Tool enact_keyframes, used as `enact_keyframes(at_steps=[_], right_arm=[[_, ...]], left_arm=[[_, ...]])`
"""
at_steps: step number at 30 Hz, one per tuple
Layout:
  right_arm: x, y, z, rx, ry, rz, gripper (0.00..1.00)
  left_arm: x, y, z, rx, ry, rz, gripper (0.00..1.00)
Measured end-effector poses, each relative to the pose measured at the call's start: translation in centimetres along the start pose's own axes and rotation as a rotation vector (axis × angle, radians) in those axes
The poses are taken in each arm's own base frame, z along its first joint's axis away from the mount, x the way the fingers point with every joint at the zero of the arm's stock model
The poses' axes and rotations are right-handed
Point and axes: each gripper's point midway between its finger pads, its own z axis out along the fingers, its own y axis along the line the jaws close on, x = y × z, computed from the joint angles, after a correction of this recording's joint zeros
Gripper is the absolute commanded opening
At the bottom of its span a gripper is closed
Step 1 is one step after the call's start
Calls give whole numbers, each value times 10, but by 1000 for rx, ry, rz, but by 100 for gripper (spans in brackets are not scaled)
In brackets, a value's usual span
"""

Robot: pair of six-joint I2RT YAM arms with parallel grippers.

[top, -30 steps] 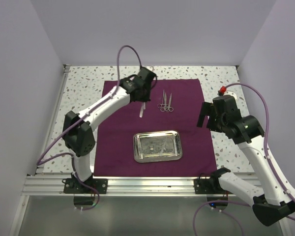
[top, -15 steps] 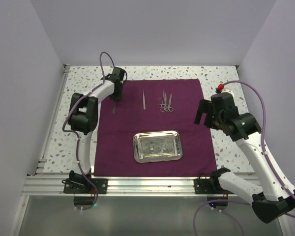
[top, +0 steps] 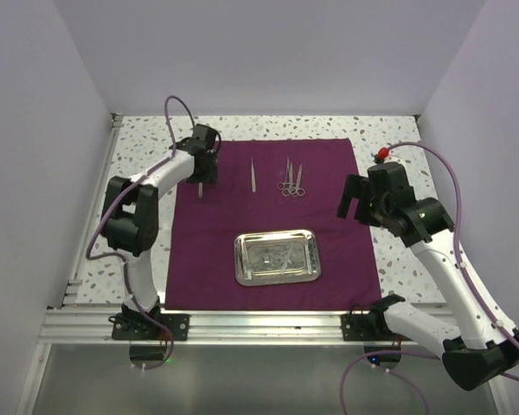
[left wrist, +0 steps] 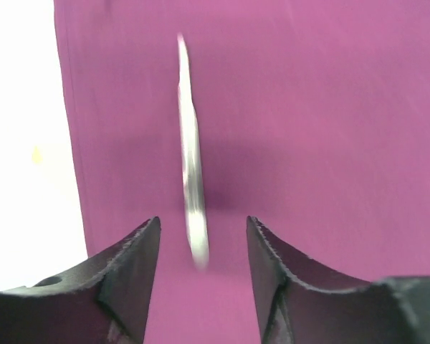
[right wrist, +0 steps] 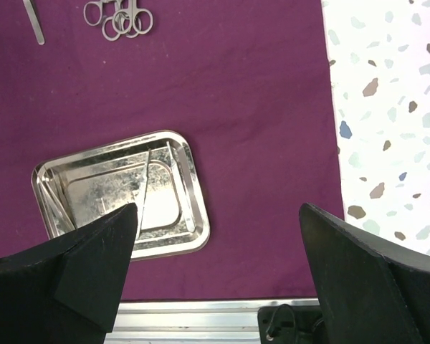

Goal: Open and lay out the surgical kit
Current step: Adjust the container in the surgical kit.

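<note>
The dark purple cloth (top: 329,233) lies spread flat. On its near middle sits the steel tray (top: 275,233), with thin silver pieces lying in it. Tweezers (top: 253,175) and ring-handled scissors (top: 291,180) lie at the far middle. My left gripper (top: 201,178) hangs low over the cloth's far left, open. A thin silver instrument (left wrist: 191,172) lies on the cloth between its fingers (left wrist: 129,265), touching neither. My right gripper (top: 353,201) hovers wide open and empty above the cloth's right edge, the tray (right wrist: 193,215) showing past its left finger (right wrist: 93,265).
Speckled tabletop (top: 138,147) borders the cloth on the left, back and right. An aluminium rail (top: 259,324) runs along the near edge. White walls close in three sides. In the left wrist view the cloth's left edge (left wrist: 68,143) is close to the instrument.
My left arm swung from the cloth's far middle to its far left carrying a thin silver instrument. Its jaws then opened and the instrument now lies free. The right gripper drifted slightly left.
</note>
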Motion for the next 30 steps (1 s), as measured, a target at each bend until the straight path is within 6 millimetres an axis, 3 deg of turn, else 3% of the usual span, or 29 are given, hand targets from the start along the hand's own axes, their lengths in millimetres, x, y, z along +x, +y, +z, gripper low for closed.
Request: enact_keyframes(at_steps=[3,7,10,12,16,19,22,30], right_arm=[[5,1,6,-3,14,-2,98],[8,5,14,-17,30,-4,98],[9,8,14,-30,32,-7,98],[8,9,14,-39,29,-9,98],[8,8,12,-44,25,-16,98],[7,7,7,-53,10,-20,98],[8,5,1,-59,-2,-24,98],[11,-1,-10,-62,-8,-34,98]], left_arm=[[24,-17,-55,45,-22,-12,49],[63,-68,-135,207,-83,6,42],[101,-97,-172,316,-73,15,38],[125,-103,-178,335,-37,11,34],[174,-103,-164,304,63,-3,33],[199,-106,-160,291,112,1,33],[209,-116,-160,301,124,-7,32],[212,-129,-151,308,127,-29,32]])
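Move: The tweezers in the tray's left end lie about 25 cm back and 16 cm to the right of the left hand, barely below its height; the tray's middle is roughly 10 cm farther right of them. The instrument just laid down is about 4 cm ahead of this hand, the lone instrument 6 cm ahead and 18 cm right. From the right hand, the tweezers are some 29 cm left, 4 cm back and 20 cm down. Leave the laid instrument and bring the left gripper back about 25 cm and right some 14 cm, arching up about 8 cm and sinking again over the tray's left end. Roll it some 15 degrees, left side down, narrow the fingers partway without shutting them, then ease down astride the tweezers' lower part. ##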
